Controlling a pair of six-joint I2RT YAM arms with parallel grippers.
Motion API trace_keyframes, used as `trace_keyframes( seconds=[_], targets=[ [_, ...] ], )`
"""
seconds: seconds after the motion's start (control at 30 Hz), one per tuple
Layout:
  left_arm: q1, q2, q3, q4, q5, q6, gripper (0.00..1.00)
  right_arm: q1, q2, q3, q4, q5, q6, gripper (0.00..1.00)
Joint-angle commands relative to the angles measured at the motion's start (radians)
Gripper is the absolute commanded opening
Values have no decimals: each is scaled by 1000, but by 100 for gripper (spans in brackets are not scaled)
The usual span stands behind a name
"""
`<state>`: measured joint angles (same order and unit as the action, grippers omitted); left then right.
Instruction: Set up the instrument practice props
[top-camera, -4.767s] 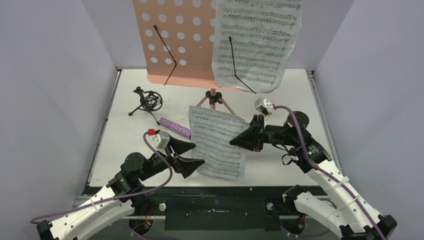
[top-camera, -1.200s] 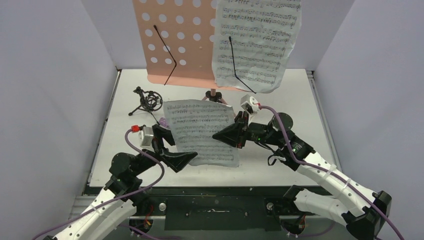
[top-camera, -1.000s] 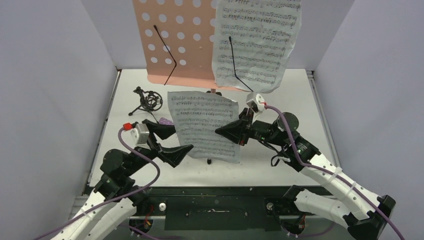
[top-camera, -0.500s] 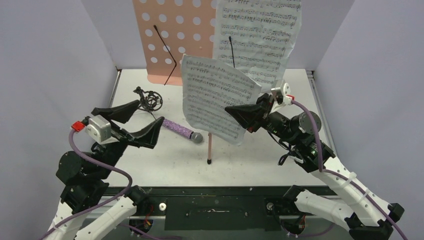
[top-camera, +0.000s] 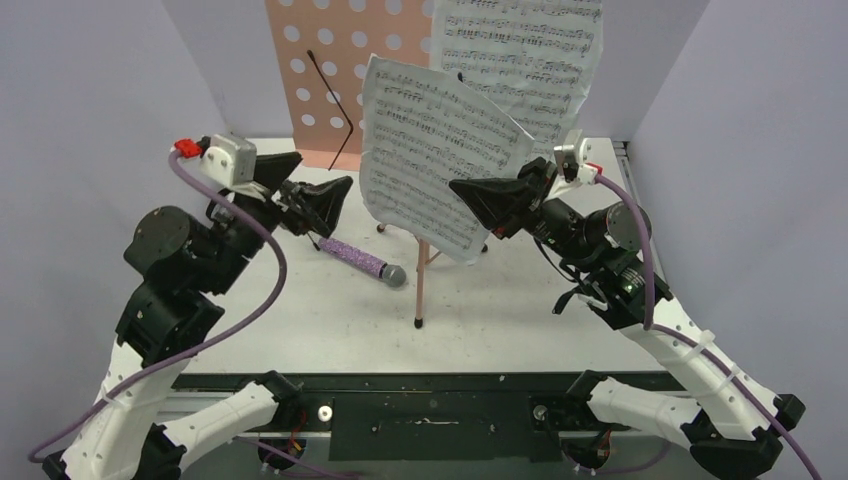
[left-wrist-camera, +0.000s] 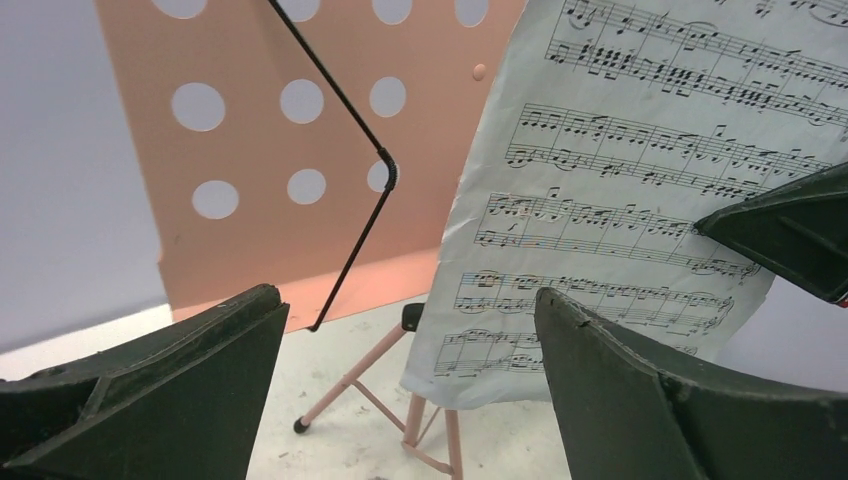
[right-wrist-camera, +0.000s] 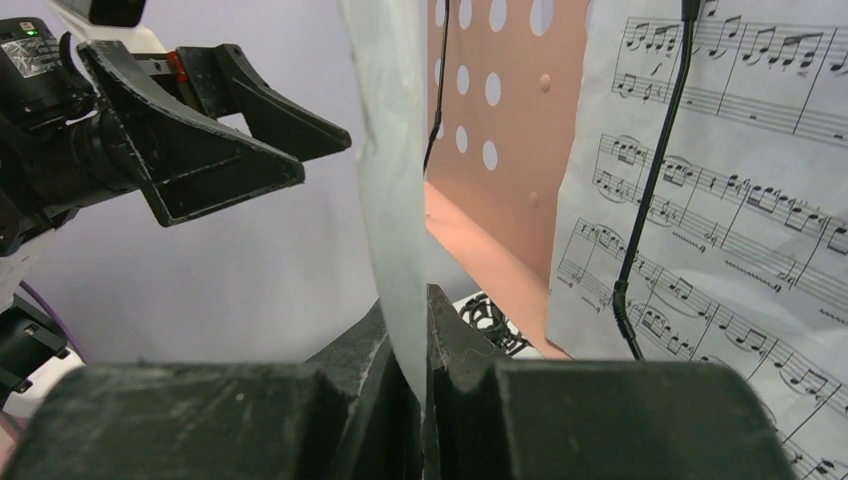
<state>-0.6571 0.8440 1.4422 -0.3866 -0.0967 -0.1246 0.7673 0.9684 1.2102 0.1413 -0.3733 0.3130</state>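
The pink music stand (top-camera: 322, 60) rises at the back, with one sheet-music page (top-camera: 525, 70) held on the right half of its perforated desk (left-wrist-camera: 290, 150) by a black wire. My right gripper (top-camera: 458, 188) is shut on the edge of a second page (top-camera: 430, 150) and holds it upright in the air before the desk. The right wrist view shows this page (right-wrist-camera: 395, 180) edge-on between the closed fingers (right-wrist-camera: 425, 300). Left of the page, my left gripper (top-camera: 326, 170) hangs open and empty (left-wrist-camera: 410, 330). On the table lies the purple microphone (top-camera: 360, 260). The black mic holder (right-wrist-camera: 490, 320) shows partly.
The stand's pink tripod legs (top-camera: 420, 290) spread over the table's middle. A second black wire arm (left-wrist-camera: 350, 180) crosses the bare left half of the desk. Grey walls close in on both sides and the back.
My right gripper has lifted the page higher and nearer the stand's desk. My left arm has risen and swung back toward the stand's left side, its jaws still open.
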Motion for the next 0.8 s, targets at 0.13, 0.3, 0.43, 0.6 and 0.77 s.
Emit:
trace_keyframes(
  seconds=[0.13, 0.3, 0.43, 0.6, 0.77],
  targets=[
    [7, 160, 218, -155, 38, -112, 92, 2, 21, 89, 84, 62, -13, 5],
    [104, 220, 270, -149, 133, -228, 78, 3, 36, 123, 96, 121, -30, 5],
    [197, 245, 271, -112, 235, -312, 67, 2, 51, 159, 91, 185, -45, 5],
    [235, 239, 225, -17, 322, -360, 67, 3, 76, 182, 118, 211, -63, 5],
    [265, 264, 237, 19, 358, -386, 61, 3, 123, 228, 102, 215, -81, 5]
  ],
)
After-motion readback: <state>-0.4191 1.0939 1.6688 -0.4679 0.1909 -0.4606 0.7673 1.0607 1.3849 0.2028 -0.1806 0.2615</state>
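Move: The left hand, empty and open, faces the bend of the stand's left clip, about 7 cm ahead, 3 cm to its right and some 4 cm higher; the sheet in the right hand has its middle about 17 cm to the left hand's right and 1 cm ahead. From the right hand that clip bend lies some 9 cm ahead, 16 cm left and 4 cm higher. The hung sheet is about 10 cm ahead of the right hand, 6 cm right and 8 cm higher. The left hand reaches forward about 5 cm and slightly right to the left clip, tipping down some 15 degrees and narrowing its open fingers by about a third until the clip's lower wire stands between the tips, not yet gripped. Meanwhile the right hand keeps its pinch on the sheet and lifts it about 7 cm, easing 3 cm forward towards the stand's panel and turning some 10 degrees clockwise. ##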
